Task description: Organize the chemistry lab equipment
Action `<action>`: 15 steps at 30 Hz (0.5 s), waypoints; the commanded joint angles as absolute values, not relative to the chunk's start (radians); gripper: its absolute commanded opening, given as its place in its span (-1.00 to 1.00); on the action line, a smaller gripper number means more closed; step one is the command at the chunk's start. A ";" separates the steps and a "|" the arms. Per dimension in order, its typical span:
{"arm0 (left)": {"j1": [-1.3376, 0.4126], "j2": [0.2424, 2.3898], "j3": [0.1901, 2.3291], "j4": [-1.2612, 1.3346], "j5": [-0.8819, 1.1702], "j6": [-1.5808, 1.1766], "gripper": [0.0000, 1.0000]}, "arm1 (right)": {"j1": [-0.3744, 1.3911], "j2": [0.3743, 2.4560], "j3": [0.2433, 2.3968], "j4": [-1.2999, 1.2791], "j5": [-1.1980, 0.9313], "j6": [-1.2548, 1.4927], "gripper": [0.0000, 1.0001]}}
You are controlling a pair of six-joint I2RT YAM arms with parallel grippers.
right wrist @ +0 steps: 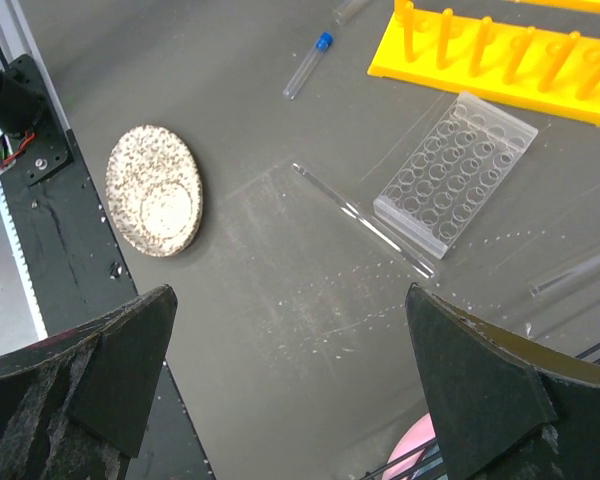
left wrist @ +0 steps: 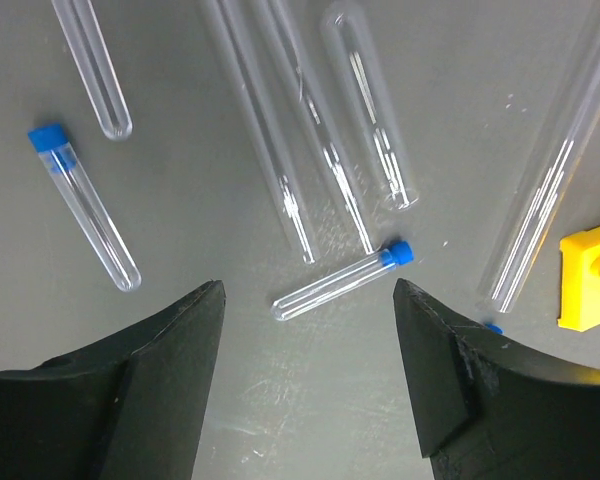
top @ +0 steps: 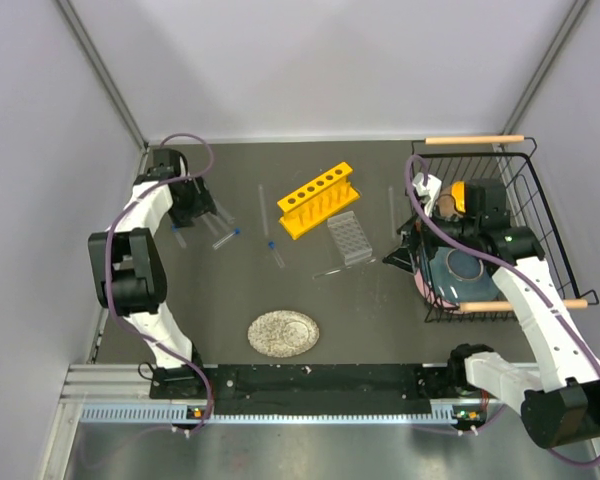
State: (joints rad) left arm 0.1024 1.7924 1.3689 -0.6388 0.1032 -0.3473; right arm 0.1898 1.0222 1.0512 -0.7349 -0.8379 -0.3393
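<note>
The yellow test-tube rack (top: 320,198) and the small clear gridded rack (top: 348,238) sit at the table's middle back. My left gripper (left wrist: 308,312) is open low over the table at the back left. A blue-capped vial (left wrist: 345,282) lies just beyond its fingertips, untouched. A second blue-capped vial (left wrist: 85,205) and several bare glass tubes (left wrist: 370,110) lie around it. The rack's yellow corner (left wrist: 590,275) shows at the right. My right gripper (right wrist: 290,300) is open and empty above bare table, near the gridded rack (right wrist: 455,170) and a thin glass tube (right wrist: 365,220).
A round speckled grey plate (top: 283,333) lies near the front centre. A black wire basket (top: 520,165) with bowls stands at the right, close behind my right gripper; a pink bowl edge (right wrist: 420,450) shows under it. Grey walls enclose the table.
</note>
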 commanded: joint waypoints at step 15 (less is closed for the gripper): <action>0.075 1.989 1.647 -0.718 0.164 -0.322 -0.06 | 0.204 1.020 1.031 -0.687 -0.841 -0.339 0.97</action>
State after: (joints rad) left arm 0.0853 1.9438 1.5665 -0.6903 0.1459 -0.3229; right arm 0.1936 1.0241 1.0336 -0.7231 -0.8314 -0.3370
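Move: The middle of the three uncapped test tubes lies about 8 cm ahead of the left gripper, straight in line, some 5 cm below. At the same depth, the left long tube is 8 cm ahead and 2 cm left, and the short tube 8 cm ahead and 3 cm right. The near blue-capped tube is almost underneath, 2 cm right. From the right hand the middle tube is roughly 24 cm ahead, 47 cm left, 20 cm lower. Bring the left gripper forward about 4 cm, nearly level over the table and easing slightly right towards the end, passing above the near blue-capped tube towards the uncapped tubes. Keep the fingers slanting down and forward while narrowing them from about three-quarters open to half open, without closing on a tube. ##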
